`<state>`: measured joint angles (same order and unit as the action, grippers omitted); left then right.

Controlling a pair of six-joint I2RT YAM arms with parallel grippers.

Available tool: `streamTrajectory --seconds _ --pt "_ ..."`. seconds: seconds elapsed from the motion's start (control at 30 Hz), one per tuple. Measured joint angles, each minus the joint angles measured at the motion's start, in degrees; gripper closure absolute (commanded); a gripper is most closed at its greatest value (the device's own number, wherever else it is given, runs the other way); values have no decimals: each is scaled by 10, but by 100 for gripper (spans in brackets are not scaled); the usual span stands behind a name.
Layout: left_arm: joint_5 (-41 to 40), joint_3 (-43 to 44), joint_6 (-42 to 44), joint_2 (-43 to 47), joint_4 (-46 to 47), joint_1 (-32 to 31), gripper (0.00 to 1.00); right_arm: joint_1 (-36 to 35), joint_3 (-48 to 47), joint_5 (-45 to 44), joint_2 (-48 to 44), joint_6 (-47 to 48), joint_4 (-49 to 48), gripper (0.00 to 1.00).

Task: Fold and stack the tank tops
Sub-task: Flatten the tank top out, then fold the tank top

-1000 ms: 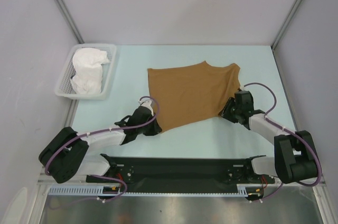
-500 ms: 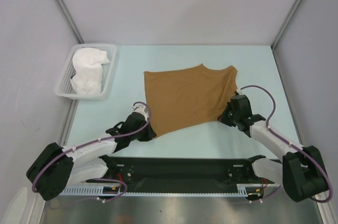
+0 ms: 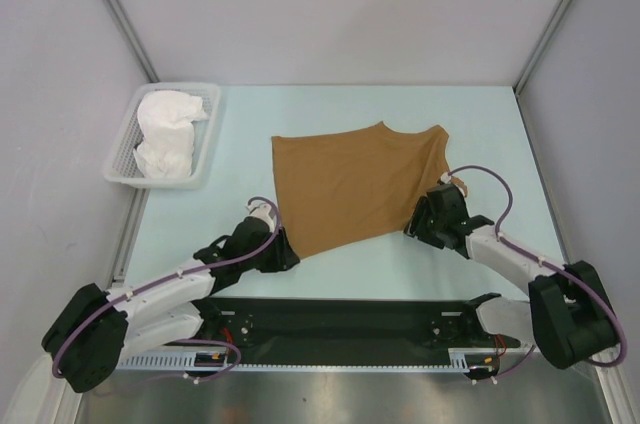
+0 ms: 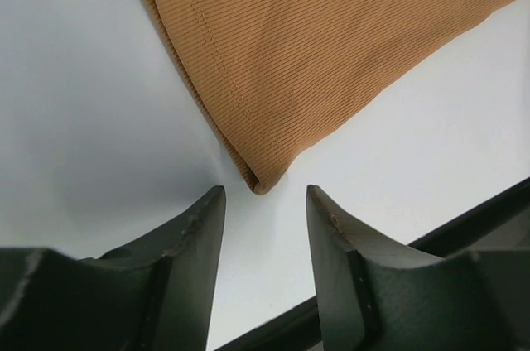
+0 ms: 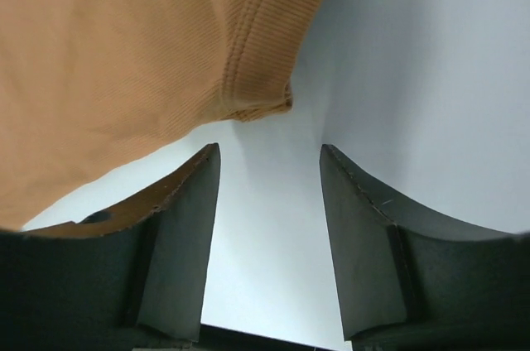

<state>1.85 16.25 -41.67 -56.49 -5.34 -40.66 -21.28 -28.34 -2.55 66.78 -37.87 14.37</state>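
Note:
The tan-brown tank top (image 3: 360,184) lies flat in the middle of the table. My left gripper (image 3: 287,252) is open just short of its near left corner (image 4: 263,181), which sits between the fingertips without touching them. My right gripper (image 3: 420,220) is open at the near right corner; the hem (image 5: 257,107) lies just ahead of the jaws. The white tank top (image 3: 165,134) lies crumpled in the basket (image 3: 126,144) at the far left; its trim and print are hidden.
The white lattice basket stands at the table's left edge by the grey wall. A black rail (image 3: 340,319) runs along the near edge between the arm bases. Grey walls close off the back and both sides.
Both arms have drawn back toward the near edge. Both grippers have let go of the tan top's near corners, and it now lies flat, shifted slightly left.

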Motion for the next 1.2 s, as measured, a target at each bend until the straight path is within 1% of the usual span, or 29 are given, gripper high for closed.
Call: streamTrajectory --seconds 0.2,0.3,0.33,0.4,0.43,0.47,0.53,0.57,0.73,0.83,0.93,0.97,1.13,1.2 --pt "-1 0 0 12 -15 0 51 0 -23 -8 67 2 -38 53" --pt "-1 0 0 14 -17 0 51 0 -26 -18 74 4 -45 57" --pt "-1 0 0 14 -17 0 51 0 -26 -20 75 4 -46 60" --pt "-1 -1 -1 14 -17 0 50 0 -26 -24 77 4 -49 60" --pt "-1 -1 -1 14 -16 0 49 0 -26 -26 78 4 -50 68" --pt "0 -1 -1 13 -16 0 49 -1 -26 -27 78 5 -51 71" --pt "0 -1 -2 10 -12 0 49 -3 -26 -30 80 8 -50 94" --pt "0 -1 -2 9 -9 0 50 -5 -26 -32 81 9 -50 100" --pt "3 -1 -3 -2 7 0 51 -16 -26 -47 80 5 -49 100" --pt "3 -1 -4 -5 10 -1 55 -27 -26 -52 73 4 -40 100" --pt "3 -1 -4 -7 10 -3 61 -31 -25 -52 57 4 -21 100" --pt "3 -1 -4 -9 10 -4 66 -32 -25 -51 53 4 -17 100" --pt "3 -2 -4 -21 18 -6 73 -33 -25 -48 35 5 1 100" --pt "3 -2 -5 -27 24 -6 83 -33 -25 -43 26 7 8 100"
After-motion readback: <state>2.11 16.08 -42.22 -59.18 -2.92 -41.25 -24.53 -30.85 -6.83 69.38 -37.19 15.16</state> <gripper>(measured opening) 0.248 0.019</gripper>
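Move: The tank top's near left corner lies almost between the left fingertips, roughly 1 cm ahead, 1 cm right and 1 cm below. From the right hand, the near right corner is about 3 cm straight ahead and 1 cm lower; the folded-over right edge sticks out some 11 cm ahead and 11 cm to the right. The tank top's middle is about 18 cm ahead and 14 cm right of the left hand. Forward and slightly down, about 2.5 cm, goes the open right hand onto the near right corner; its fingers shut and pinch the cloth there, then it draws back nearly 2 cm, rising about 1 cm. The left hand waits almost in place at its own corner, then sinks half a centimetre while its half-open fingers narrow around the cloth. ##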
